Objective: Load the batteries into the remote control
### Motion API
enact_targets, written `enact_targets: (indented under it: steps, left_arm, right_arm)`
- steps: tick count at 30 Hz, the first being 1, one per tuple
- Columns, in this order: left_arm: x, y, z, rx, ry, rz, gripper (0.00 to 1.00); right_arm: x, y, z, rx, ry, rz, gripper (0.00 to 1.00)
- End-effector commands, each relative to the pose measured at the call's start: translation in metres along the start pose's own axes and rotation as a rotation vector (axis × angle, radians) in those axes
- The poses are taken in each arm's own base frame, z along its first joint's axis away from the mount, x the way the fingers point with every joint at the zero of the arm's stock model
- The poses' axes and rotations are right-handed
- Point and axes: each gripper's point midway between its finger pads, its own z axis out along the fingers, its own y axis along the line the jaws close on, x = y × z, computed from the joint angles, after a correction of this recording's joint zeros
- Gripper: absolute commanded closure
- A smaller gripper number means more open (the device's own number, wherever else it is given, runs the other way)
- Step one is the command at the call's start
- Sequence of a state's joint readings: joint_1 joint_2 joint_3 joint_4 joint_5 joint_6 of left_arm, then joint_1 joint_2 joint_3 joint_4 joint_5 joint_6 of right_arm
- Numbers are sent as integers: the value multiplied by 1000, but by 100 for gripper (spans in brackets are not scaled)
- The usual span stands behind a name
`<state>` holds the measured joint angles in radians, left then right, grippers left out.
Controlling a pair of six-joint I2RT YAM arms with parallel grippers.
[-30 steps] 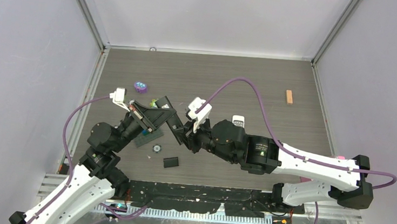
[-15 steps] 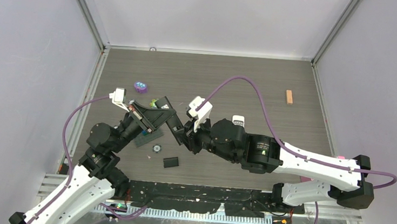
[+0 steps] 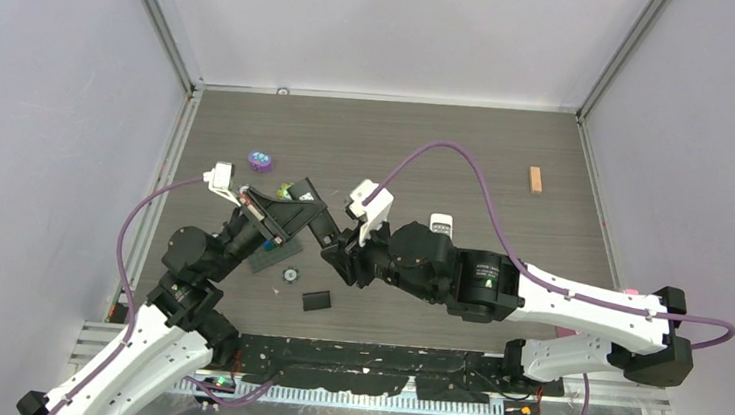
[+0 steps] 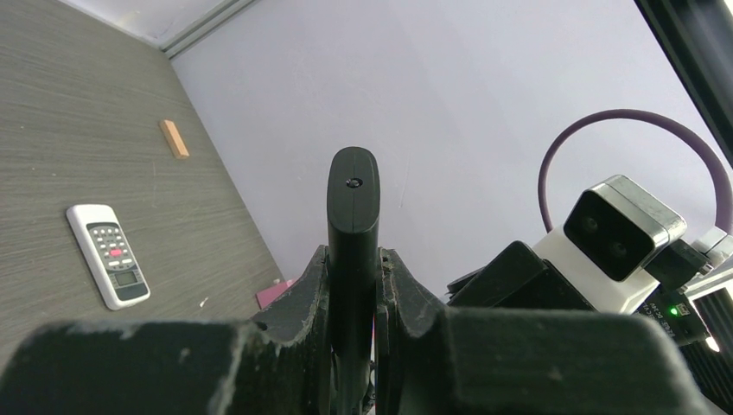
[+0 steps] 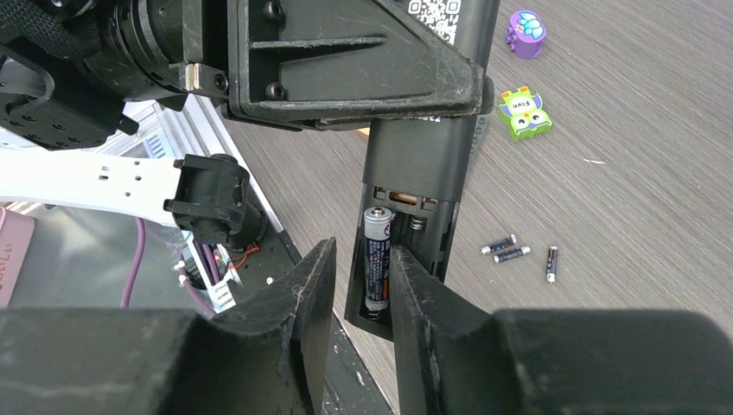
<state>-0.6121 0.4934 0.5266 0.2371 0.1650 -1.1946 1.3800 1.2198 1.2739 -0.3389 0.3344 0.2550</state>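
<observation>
My left gripper (image 4: 353, 255) is shut on the black remote control (image 4: 353, 199), holding it off the table (image 3: 320, 225). Its open battery compartment faces my right gripper (image 5: 363, 252). One of the batteries (image 5: 378, 259) lies in the left slot. The right slot shows only a bare spring (image 5: 417, 225). The right gripper's jaws stand open just in front of the compartment, and the right finger (image 5: 415, 298) is close beside the seated cell. Three loose batteries (image 5: 512, 253) lie on the table beyond the remote.
A white remote (image 3: 441, 222) lies behind the right arm. The black battery cover (image 3: 316, 301) and a small disc (image 3: 289, 275) lie near the front. A purple toy (image 3: 260, 162), a green toy (image 5: 524, 112) and a wooden block (image 3: 536, 179) are also on the table.
My right gripper has opened a little and shifted slightly toward the near left at the remote's lower end. The left arm and the remote have stayed still.
</observation>
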Motion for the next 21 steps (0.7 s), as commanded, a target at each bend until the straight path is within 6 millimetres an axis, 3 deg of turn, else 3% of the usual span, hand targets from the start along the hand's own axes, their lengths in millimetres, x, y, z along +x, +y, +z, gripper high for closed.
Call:
enact_targets:
  steps: [1,16,21]
  left_arm:
    - [-13,-35,-1,127,-44,-2,100]
    - [-12,-34,-2,128,-40,0,100]
    - [-11,-34,-3,132,-40,2,100]
  right_arm:
    - [-22,-3,-10,28,-37,26,64]
    - [-59,-12,-25,55,-128,162,45]
    - [-57,-25,-31,88,-117,310,26]
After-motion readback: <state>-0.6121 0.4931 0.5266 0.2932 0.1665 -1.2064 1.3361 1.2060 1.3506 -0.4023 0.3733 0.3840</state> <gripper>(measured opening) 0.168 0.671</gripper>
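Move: The battery sits in the open bay of the remote control that the left gripper holds, about 2 cm to the left of the right gripper, 1 cm ahead and about level. From the left gripper this battery is some 6 cm back and 3 cm to its right, about level. On the table roughly 30 cm below the right gripper, the black cover lies about 5 cm to its left and level fore-and-aft; the loose batteries lie about 13 cm ahead and 2 cm left. Back the right gripper off the battery bay: raise it about 3 cm first, then ease it forward and to the right by about 1.5 cm each, turning the wrist clockwise. Spread its already parted fingers to roughly double their gap as it goes. Keep the left gripper shut on the remote control, letting it rise only about 1.5 cm. ##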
